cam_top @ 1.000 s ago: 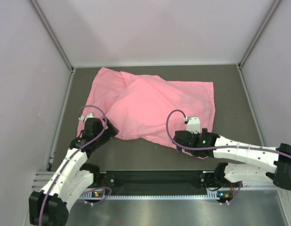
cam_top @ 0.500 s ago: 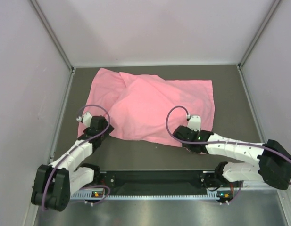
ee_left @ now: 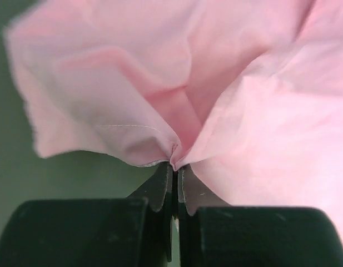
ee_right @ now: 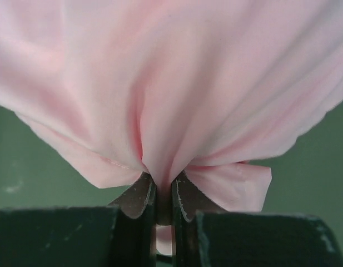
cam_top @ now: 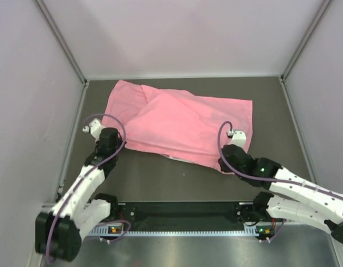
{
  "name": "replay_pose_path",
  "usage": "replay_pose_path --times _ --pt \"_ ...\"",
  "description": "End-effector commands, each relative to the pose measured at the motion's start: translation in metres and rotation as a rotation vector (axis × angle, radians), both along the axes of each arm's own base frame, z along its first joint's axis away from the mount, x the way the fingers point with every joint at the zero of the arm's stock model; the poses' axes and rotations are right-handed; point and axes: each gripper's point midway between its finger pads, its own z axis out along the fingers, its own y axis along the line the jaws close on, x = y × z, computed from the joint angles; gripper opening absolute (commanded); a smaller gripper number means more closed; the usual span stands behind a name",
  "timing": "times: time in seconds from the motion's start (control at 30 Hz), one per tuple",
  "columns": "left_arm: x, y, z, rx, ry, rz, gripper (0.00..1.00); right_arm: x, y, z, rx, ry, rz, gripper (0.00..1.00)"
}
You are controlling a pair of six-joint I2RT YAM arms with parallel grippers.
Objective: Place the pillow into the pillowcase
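The pink pillowcase point(cam_top: 182, 119) lies spread and rumpled across the dark mat, bulging in its middle. The pillow is hidden. My left gripper point(cam_top: 117, 138) sits at the case's near left edge, shut on a pinch of pink fabric point(ee_left: 174, 156). My right gripper point(cam_top: 233, 149) is at the near right corner, also shut, with a gathered fold of the pillowcase point(ee_right: 165, 167) pressed between its fingers point(ee_right: 139, 194). In both wrist views the cloth fans out upward from the closed jaws.
Pale walls point(cam_top: 32, 111) enclose the dark mat point(cam_top: 160, 183) on three sides, with metal corner posts point(cam_top: 63, 41) at the back. The arms' base rail point(cam_top: 182, 214) runs along the near edge.
Both grippers have closed on the pillowcase's near edge. The left one shifted left and back; the right one moved slightly back, and the case's near edge was drawn taut between them.
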Motion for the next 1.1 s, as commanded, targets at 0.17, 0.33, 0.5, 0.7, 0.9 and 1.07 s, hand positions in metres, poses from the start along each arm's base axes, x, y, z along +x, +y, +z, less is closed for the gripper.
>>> replay_pose_path --times 0.17,0.33,0.5,0.7,0.9,1.07 --pt "-0.071 0.049 0.173 0.114 -0.382 0.093 0.0 -0.021 -0.007 0.134 0.15 -0.1 0.113 0.0" --pt "-0.086 0.055 0.239 0.129 -0.453 0.102 0.0 -0.019 -0.026 0.219 0.188 -0.231 0.091 0.0" --pt "-0.1 0.073 0.325 0.172 -0.61 0.173 0.0 -0.008 -0.035 0.299 0.195 -0.361 0.064 0.02" --pt "-0.075 0.076 0.372 0.219 -0.659 0.211 0.0 0.037 -0.01 0.313 0.115 -0.324 0.07 0.02" --pt "0.009 0.049 0.329 0.217 -0.53 0.147 0.0 0.124 -0.018 0.28 0.217 -0.221 0.074 0.01" --pt "0.095 0.04 0.277 0.241 -0.434 0.159 0.0 0.209 -0.038 0.261 0.308 -0.178 0.016 0.0"
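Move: The pillowcase, its near edge already pinched in both hands just above the table, spreads forward: its middle is about 22 cm ahead, 25 cm right and 7 cm below the left hand, and some 32 cm ahead and 15 cm left of the right. Its far left corner lies roughly 48 cm ahead and 8 cm left of the left hand; its far right corner about 45 cm ahead and 21 cm right of the right hand. The pillowcase's near edge is swept high off the table by both closed grippers, about 35 cm up on the left and 30 cm on the right. The left hand draws back 9 cm and tips its fingers up, then both throw the edge forward while sinking 7–8 cm, the right reaching farther as it rolls its left side up. ##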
